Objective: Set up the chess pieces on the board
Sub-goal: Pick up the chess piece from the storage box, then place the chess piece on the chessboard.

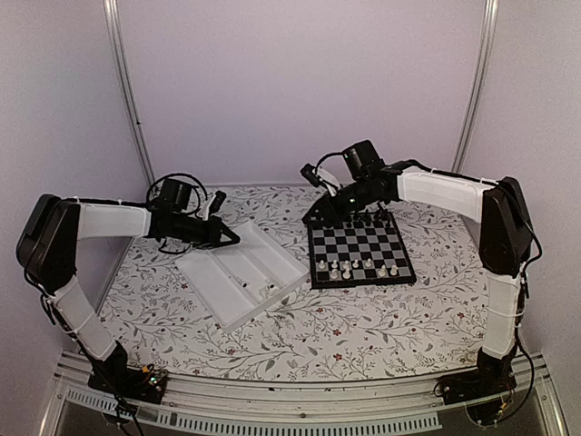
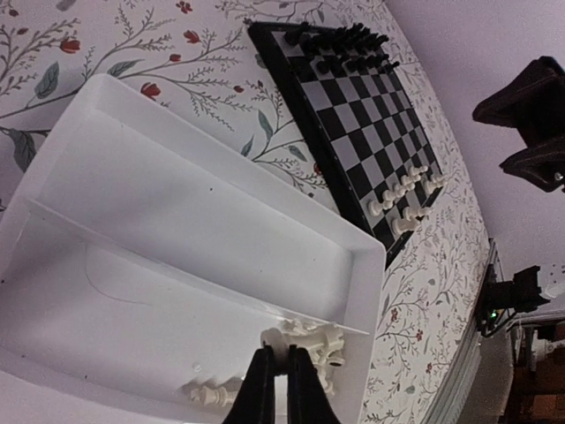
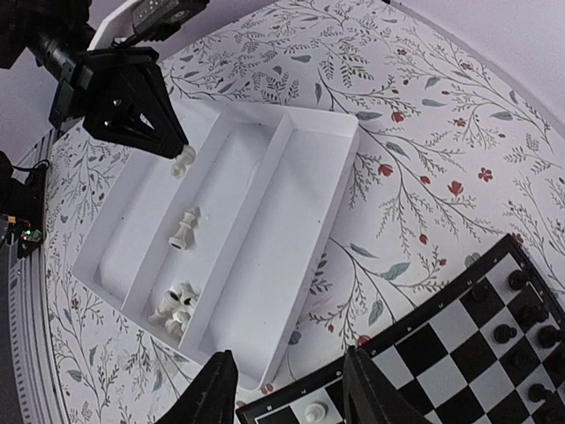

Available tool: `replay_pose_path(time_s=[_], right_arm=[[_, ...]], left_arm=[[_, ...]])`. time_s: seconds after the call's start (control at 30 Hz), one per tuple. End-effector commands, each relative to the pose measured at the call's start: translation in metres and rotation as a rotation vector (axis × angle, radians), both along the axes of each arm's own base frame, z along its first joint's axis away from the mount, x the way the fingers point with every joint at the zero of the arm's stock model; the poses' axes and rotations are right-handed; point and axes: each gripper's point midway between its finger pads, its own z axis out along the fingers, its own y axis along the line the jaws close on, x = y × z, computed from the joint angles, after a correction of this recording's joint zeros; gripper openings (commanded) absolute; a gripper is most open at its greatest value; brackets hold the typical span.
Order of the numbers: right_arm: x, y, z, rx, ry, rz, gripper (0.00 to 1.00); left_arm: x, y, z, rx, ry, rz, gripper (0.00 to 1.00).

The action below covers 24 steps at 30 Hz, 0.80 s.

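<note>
My left gripper (image 2: pixel 281 382) is shut on one small white chess piece (image 2: pixel 284 347), pinched by its tip over the white tray (image 2: pixel 177 203). From the right wrist view that same piece (image 3: pixel 183 161) hangs below the left gripper (image 3: pixel 168 146), just above the tray's middle compartment. More white pieces lie in the tray: a cluster (image 3: pixel 175 309) and a single one (image 3: pixel 185 228). The board (image 1: pixel 363 245) carries a near row of white pieces (image 1: pixel 359 267) and black ones at its far side. My right gripper (image 3: pixel 291 389) stands open and empty above the board's corner (image 3: pixel 459 353).
The tray (image 1: pixel 227 272) lies slanted left of the board on the flower-patterned tabletop. Black chessmen (image 2: pixel 344 44) fill the board's far rows. One white piece (image 3: pixel 313 412) stands on the board's edge square beneath my right gripper (image 1: pixel 323 214).
</note>
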Motion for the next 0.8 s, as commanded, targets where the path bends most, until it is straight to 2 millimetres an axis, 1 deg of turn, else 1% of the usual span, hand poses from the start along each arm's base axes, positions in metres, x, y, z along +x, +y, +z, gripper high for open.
replay_pose_path(time_s=[0.0, 0.03, 0.1, 0.13, 0.2, 0.23, 0.27, 0.33, 0.5, 0.63, 0.77], right_arm=[[-0.010, 0.065, 0.012, 0.102, 0.023, 0.052, 0.44], [-0.010, 0.075, 0.016, 0.116, 0.021, 0.063, 0.44], [-0.008, 0.091, 0.009, 0.127, 0.042, 0.072, 0.45], [-0.007, 0.098, 0.012, 0.141, 0.047, 0.073, 0.45], [-0.009, 0.110, 0.010, 0.162, 0.076, 0.094, 0.46], [-0.010, 0.116, 0.003, 0.164, 0.099, 0.095, 0.46], [-0.012, 0.121, 0.002, 0.169, 0.109, 0.103, 0.46], [-0.016, 0.129, -0.008, 0.167, 0.128, 0.119, 0.45], [-0.024, 0.140, -0.018, 0.172, 0.181, 0.120, 0.43], [-0.025, 0.142, -0.021, 0.174, 0.191, 0.116, 0.40], [-0.024, 0.143, -0.020, 0.180, 0.191, 0.112, 0.39]], left_arm=[[0.006, -0.011, 0.038, -0.147, -0.053, 0.004, 0.03], [0.006, -0.012, 0.040, -0.158, -0.052, 0.001, 0.03], [0.006, -0.013, 0.041, -0.169, -0.049, 0.000, 0.03], [0.005, -0.014, 0.041, -0.173, -0.048, -0.004, 0.03], [0.003, -0.016, 0.042, -0.184, -0.044, -0.010, 0.04], [0.002, -0.017, 0.042, -0.189, -0.042, -0.011, 0.04], [0.001, -0.017, 0.042, -0.193, -0.039, -0.010, 0.04], [-0.001, -0.018, 0.043, -0.205, -0.038, -0.014, 0.04], [-0.004, -0.020, 0.046, -0.221, -0.037, -0.021, 0.04], [-0.006, -0.023, 0.046, -0.226, -0.033, -0.031, 0.05], [-0.006, -0.025, 0.041, -0.224, -0.021, -0.036, 0.05]])
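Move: The left fingers already pinch the white chess piece just under their tips, over the middle of the storage box, whose floor is about 10 cm below. The open right gripper stands some 18 cm to the left hand's right, 2 cm farther out and 6 cm higher. From the right hand the piece lies about 17 cm left, 2 cm back and 7 cm lower; the board's centre lies roughly 14 cm right, 5 cm out and 16 cm down. Keeping its pinch on the white chess piece, the left hand lifts it about 3 cm and 2 cm right to meet the other gripper, its fingers tilting some 10 degrees nearer level. The right hand sweeps about 13 cm left to the piece, sinking and drawing back a little late on and tilting slightly, until its still-open fingers straddle the free end; they don't close on it. ##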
